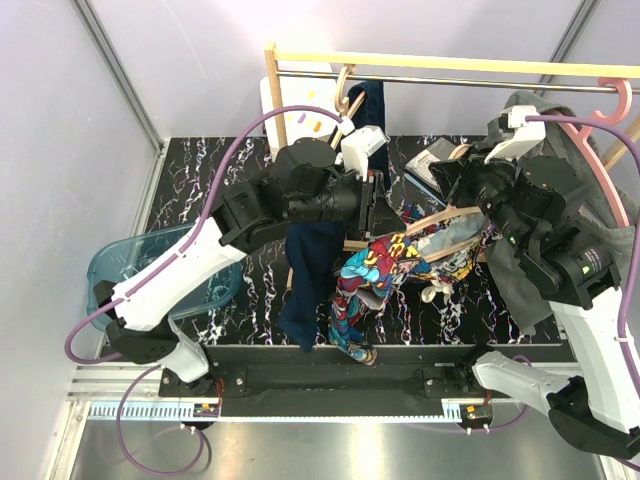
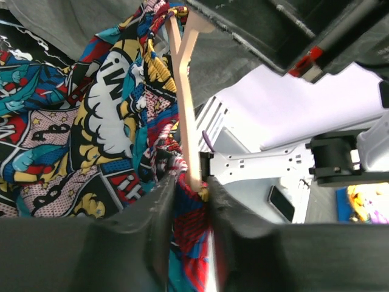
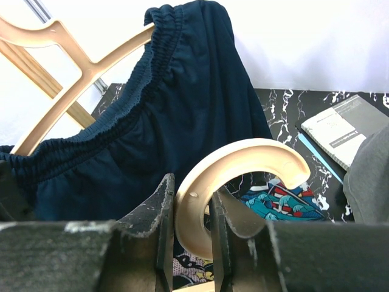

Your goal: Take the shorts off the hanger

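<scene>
The bright cartoon-print shorts [image 1: 370,275] [image 2: 103,121] hang on a wooden hanger [image 1: 440,215] [image 2: 185,91] held high over the table. My left gripper [image 1: 372,228] [image 2: 191,182] is shut on the print cloth at the tip of the hanger's arm. The right gripper [image 1: 448,170] [image 3: 193,194] is shut on that hanger's curved wooden hook [image 3: 243,164]. Navy shorts [image 1: 310,270] [image 3: 182,109] hang on a second wooden hanger [image 3: 73,61] from the rack's rod. Grey shorts [image 1: 520,270] [image 3: 371,176] droop on a pink hanger [image 1: 600,150] at the right.
A wooden rack with a metal rod [image 1: 450,62] spans the back. A blue plastic bin [image 1: 130,265] sits at the table's left. A booklet [image 3: 346,125] lies on the black marbled tabletop [image 1: 230,160] behind the arms.
</scene>
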You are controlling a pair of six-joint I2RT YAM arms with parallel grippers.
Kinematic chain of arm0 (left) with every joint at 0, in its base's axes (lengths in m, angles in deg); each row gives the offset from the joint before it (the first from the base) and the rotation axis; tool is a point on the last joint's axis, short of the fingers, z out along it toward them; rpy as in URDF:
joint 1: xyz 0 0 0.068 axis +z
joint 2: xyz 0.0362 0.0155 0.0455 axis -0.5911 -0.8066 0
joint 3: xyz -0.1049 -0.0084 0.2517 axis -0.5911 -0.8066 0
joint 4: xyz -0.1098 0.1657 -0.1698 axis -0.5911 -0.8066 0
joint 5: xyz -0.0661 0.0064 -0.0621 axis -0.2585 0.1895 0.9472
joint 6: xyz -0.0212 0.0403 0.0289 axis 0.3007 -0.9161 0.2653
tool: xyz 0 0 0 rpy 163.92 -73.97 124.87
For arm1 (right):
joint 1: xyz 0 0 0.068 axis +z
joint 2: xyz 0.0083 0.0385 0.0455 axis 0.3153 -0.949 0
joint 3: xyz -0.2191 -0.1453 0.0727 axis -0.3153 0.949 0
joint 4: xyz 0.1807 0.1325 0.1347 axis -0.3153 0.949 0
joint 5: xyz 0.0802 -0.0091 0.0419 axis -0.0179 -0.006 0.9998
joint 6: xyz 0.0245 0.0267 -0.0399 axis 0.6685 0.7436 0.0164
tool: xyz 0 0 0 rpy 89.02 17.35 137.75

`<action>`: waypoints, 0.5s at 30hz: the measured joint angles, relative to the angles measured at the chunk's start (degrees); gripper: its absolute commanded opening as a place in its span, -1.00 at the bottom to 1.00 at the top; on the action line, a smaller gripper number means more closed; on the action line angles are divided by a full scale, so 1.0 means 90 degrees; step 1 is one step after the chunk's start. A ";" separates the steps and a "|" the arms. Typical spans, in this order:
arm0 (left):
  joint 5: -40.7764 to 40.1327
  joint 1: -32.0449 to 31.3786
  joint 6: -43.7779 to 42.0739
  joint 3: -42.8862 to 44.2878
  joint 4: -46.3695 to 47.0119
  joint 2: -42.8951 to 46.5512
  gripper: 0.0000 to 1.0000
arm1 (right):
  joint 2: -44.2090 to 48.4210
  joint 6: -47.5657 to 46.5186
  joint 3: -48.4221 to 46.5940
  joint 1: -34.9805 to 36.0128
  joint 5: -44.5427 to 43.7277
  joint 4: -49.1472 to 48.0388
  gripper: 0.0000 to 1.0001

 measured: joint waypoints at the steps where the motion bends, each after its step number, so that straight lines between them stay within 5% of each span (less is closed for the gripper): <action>1: -0.0007 0.0000 0.0012 0.0000 0.0007 0.0005 -0.68 | 0.0000 0.0000 0.0000 0.0000 0.0000 0.0024 -1.00; 8: -0.0175 -0.0024 0.0017 -0.0112 0.0107 0.0134 -1.00 | 0.0024 0.0015 0.0015 0.0002 -0.0029 0.0056 -1.00; 15: -0.0444 -0.0032 -0.0041 -0.0685 0.0282 0.0663 -1.00 | 0.0245 0.0423 0.0211 0.0015 -0.0631 0.0158 -1.00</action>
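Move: The waistband of the patterned shorts, by the hanger's near end, already lies between the left gripper's open fingers, about 1 cm lower; the hanger's body is some 9 cm to that gripper's right and 2 cm ahead. The navy shorts hang about 9 cm to its left, 4 cm farther out and 8 cm lower. The right gripper already holds the hanger's hook; from it that waistband is roughly 9 cm left, 8 cm back and 6 cm below, and the gray garment about 17 cm right, level front to back. Shut the left gripper on the waistband cloth beside the hanger's end, pinching it, and once it is closed draw it about 2 cm to the left. Keep the right gripper's hold on the hook and, as the left begins to pull, carry it some 2 cm to the right, sinking slightly and turning a few degrees clockwise, so that the hands part. ##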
